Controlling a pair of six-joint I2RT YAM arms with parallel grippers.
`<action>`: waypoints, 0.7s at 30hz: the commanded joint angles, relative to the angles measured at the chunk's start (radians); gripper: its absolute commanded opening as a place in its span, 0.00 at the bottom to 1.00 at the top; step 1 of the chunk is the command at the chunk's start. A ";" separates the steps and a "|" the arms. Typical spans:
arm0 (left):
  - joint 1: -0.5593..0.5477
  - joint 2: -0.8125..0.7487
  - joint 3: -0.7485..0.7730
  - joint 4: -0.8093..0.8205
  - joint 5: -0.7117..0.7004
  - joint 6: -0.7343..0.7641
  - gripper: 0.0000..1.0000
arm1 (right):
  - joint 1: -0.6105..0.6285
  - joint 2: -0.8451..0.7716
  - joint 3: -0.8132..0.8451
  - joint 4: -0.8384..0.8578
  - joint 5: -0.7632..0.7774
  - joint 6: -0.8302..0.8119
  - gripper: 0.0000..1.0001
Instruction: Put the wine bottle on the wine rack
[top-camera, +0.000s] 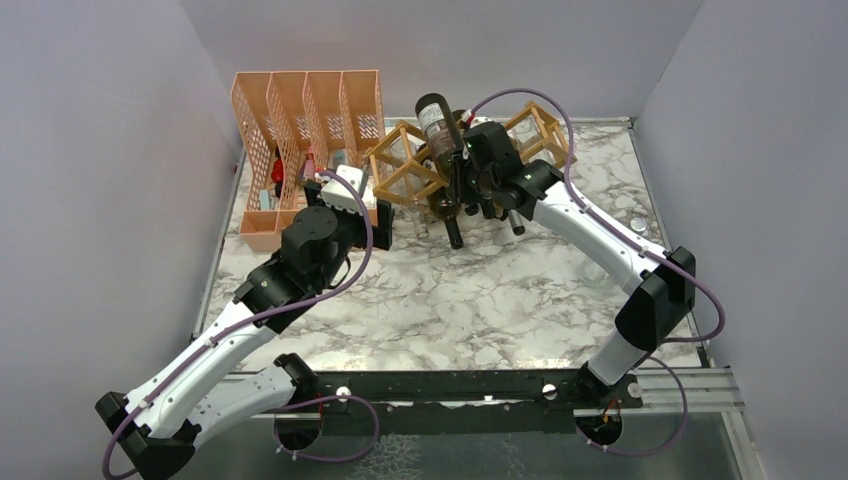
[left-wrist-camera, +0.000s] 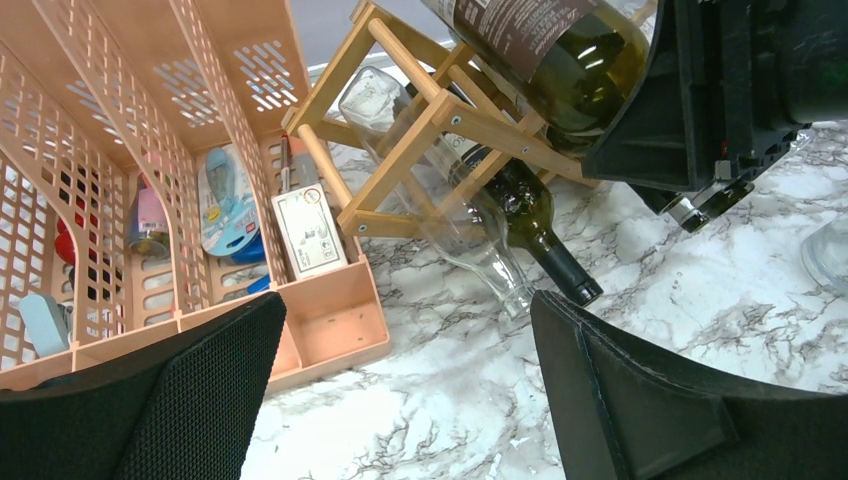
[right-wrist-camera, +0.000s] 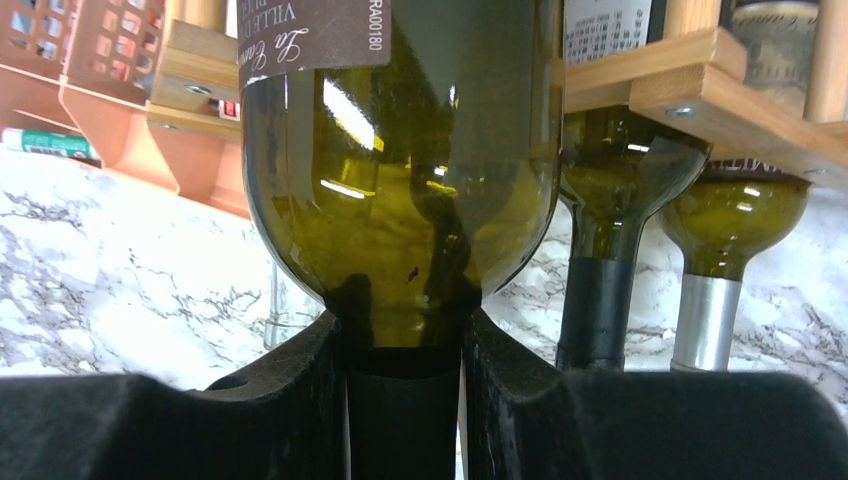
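Note:
A dark green wine bottle (top-camera: 437, 122) with a brown label slants over the light wooden wine rack (top-camera: 405, 168), base up and back, neck down toward the front. My right gripper (top-camera: 462, 205) is shut on its neck; the right wrist view shows both fingers (right-wrist-camera: 500, 380) pressed on the black capsule below the bottle's shoulder (right-wrist-camera: 400, 200). I cannot tell whether the bottle rests on the slats. My left gripper (left-wrist-camera: 410, 400) hangs open and empty over the marble just left of the rack (left-wrist-camera: 420, 120), beside the held bottle (left-wrist-camera: 560, 50).
The rack holds a clear bottle (left-wrist-camera: 440, 220), a dark bottle (left-wrist-camera: 530, 215) and a silver-capped bottle (right-wrist-camera: 730, 230), necks pointing down and forward. An orange perforated file organiser (top-camera: 300, 130) with small items stands left of the rack. Something of clear glass (left-wrist-camera: 830, 250) sits to the right. Grey walls enclose the table.

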 joint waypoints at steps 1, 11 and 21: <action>0.001 -0.024 -0.011 -0.014 0.011 0.010 0.99 | -0.004 0.004 0.069 0.044 -0.003 0.022 0.06; 0.001 -0.029 -0.014 -0.018 0.015 0.009 0.99 | -0.003 0.031 0.045 0.047 -0.005 0.044 0.27; 0.001 -0.036 -0.010 -0.017 0.030 0.009 0.99 | -0.004 -0.014 -0.008 0.065 0.010 0.057 0.59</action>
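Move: The right hand already pinches the neck of the wine bottle, its body just over the rack's open top slot, whose middle lies about 9 cm ahead, 3 left and roughly level. The middle bottle lies some 6 cm ahead, 5 right and 4 lower; the lower bottle is 2 cm ahead, 3 left and 12 below. From the left hand, the slot is about 9 cm ahead, 17 right and 7 below. The right hand lowers the bottle some 2 cm into the slot, then opens around its neck and rises slightly. ##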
